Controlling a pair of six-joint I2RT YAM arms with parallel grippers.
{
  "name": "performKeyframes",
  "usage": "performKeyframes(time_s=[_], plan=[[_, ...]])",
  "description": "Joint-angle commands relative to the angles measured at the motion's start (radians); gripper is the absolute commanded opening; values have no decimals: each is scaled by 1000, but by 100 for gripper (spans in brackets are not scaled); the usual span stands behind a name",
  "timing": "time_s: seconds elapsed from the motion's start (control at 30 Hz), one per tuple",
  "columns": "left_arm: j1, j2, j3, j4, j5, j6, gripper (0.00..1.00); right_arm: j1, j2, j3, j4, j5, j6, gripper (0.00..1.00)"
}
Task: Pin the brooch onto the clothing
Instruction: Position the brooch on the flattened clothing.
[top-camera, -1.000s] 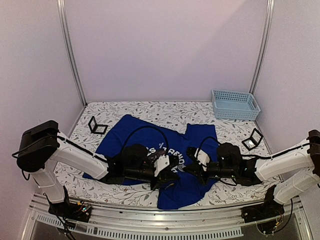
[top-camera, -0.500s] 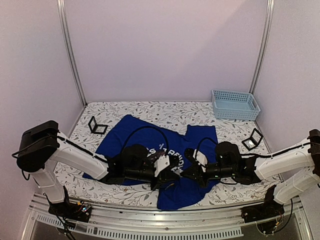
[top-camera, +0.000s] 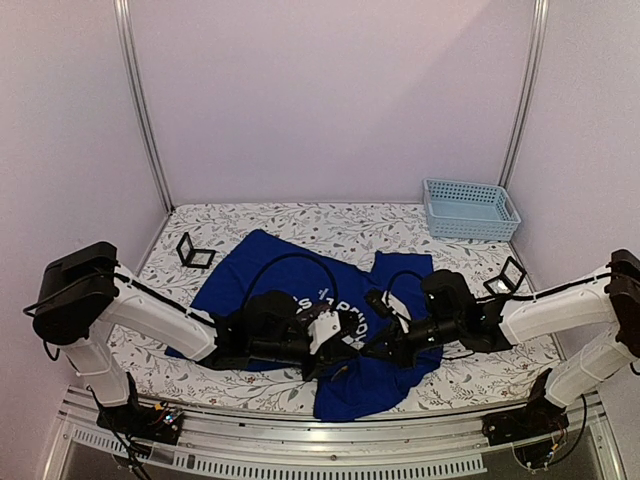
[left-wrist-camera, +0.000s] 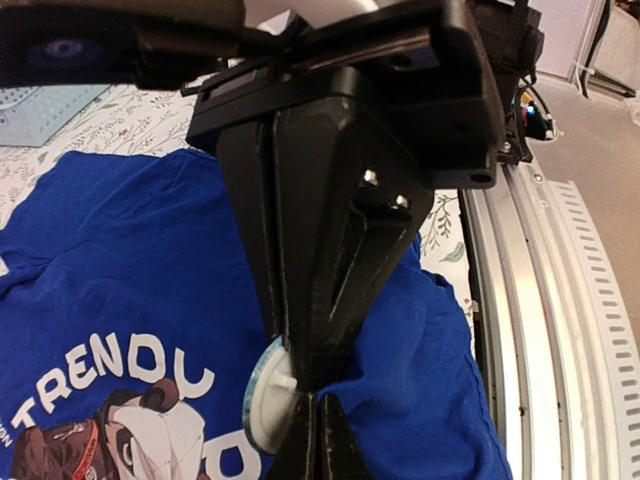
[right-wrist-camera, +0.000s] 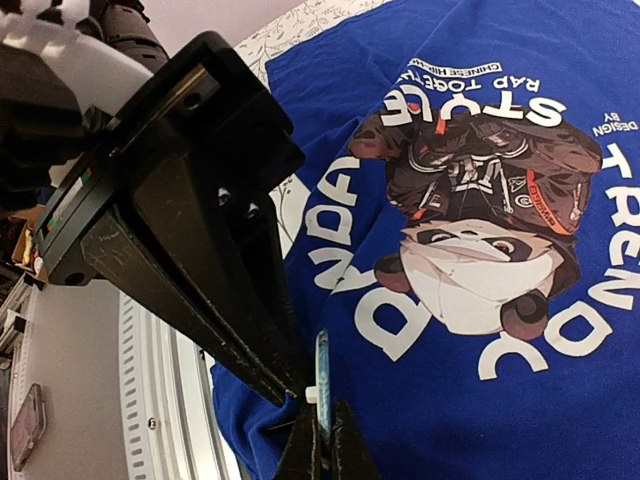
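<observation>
The clothing (top-camera: 250, 265), a royal-blue T-shirt with a panda print (right-wrist-camera: 470, 260), lies on the floral table. My right gripper (right-wrist-camera: 324, 408) is shut on the lower edge of the brooch (right-wrist-camera: 322, 365), a small round disc with a white back and a pale blue rim (left-wrist-camera: 262, 405). It holds the disc upright against the shirt just below the print. My left gripper (left-wrist-camera: 317, 398) is shut on a raised fold of the shirt's fabric right beside the disc. The tips of both grippers (top-camera: 352, 352) meet over the shirt's lower part. The brooch's pin is hidden.
A light-blue basket (top-camera: 470, 210) stands at the back right. Two small black frames sit on the table, one at the left (top-camera: 193, 252) and one at the right (top-camera: 505, 277). The table's metal front rail (left-wrist-camera: 560, 330) runs close in front of the grippers.
My right arm has moved slightly and turned its gripper, keeping the brooch beside the left gripper's tips. The left arm has stayed where it was with the fabric.
</observation>
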Motion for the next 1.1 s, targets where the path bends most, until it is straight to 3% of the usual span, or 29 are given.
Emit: performKeyframes(time_s=[0.0, 0.17, 0.33, 0.43, 0.57, 0.73, 0.87, 0.93, 1.07], plan=[[-6, -4, 23, -5, -89, -24, 2, -32, 34, 37, -36, -189, 107, 0], [-6, -2, 32, -26, -100, -51, 10, -56, 83, 60, -48, -298, 189, 0], [-8, -39, 11, -18, -132, -74, 33, -83, 94, 64, -70, -340, 258, 0], [-14, -90, -13, -6, -167, -102, 40, -114, 100, 59, -72, -355, 305, 0], [-69, -156, -36, -39, -280, -105, 39, -123, 119, 65, -86, -363, 330, 0], [-219, -126, -26, -67, -440, -100, 23, -123, 147, 66, -104, -361, 350, 0], [-255, -74, -41, -36, -522, -144, 28, -123, 155, 64, -104, -369, 356, 0], [-215, -88, -65, -14, -446, -204, 39, -124, 137, 63, -106, -355, 343, 0], [-143, -159, -155, 133, -168, -290, 62, -123, 123, 77, -118, -342, 308, 0]])
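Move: My right fingers hold the white brooch on edge, its middle roughly 1 cm to their left and 1 cm ahead. The shirt fold meant for it lies some 2 cm back, 1 cm left and 3 cm below. From my shut left fingers that fold is about 3 cm back, 1 cm right and 3 cm down, with the brooch 1 cm ahead and 2 cm right. The panda print lies about 8 cm ahead and 5 cm left of my left hand, 5 cm lower. With my left hand I open the fingers and come free of the cloth beside the brooch, rise about 4 cm, swing back towards my base and sink again, fingers about half open around the shirt fold. My right hand keeps its pinch on the brooch, rolling some 35 degrees about its fingers, forward side down, and lowering it about 2 cm towards the cloth. ##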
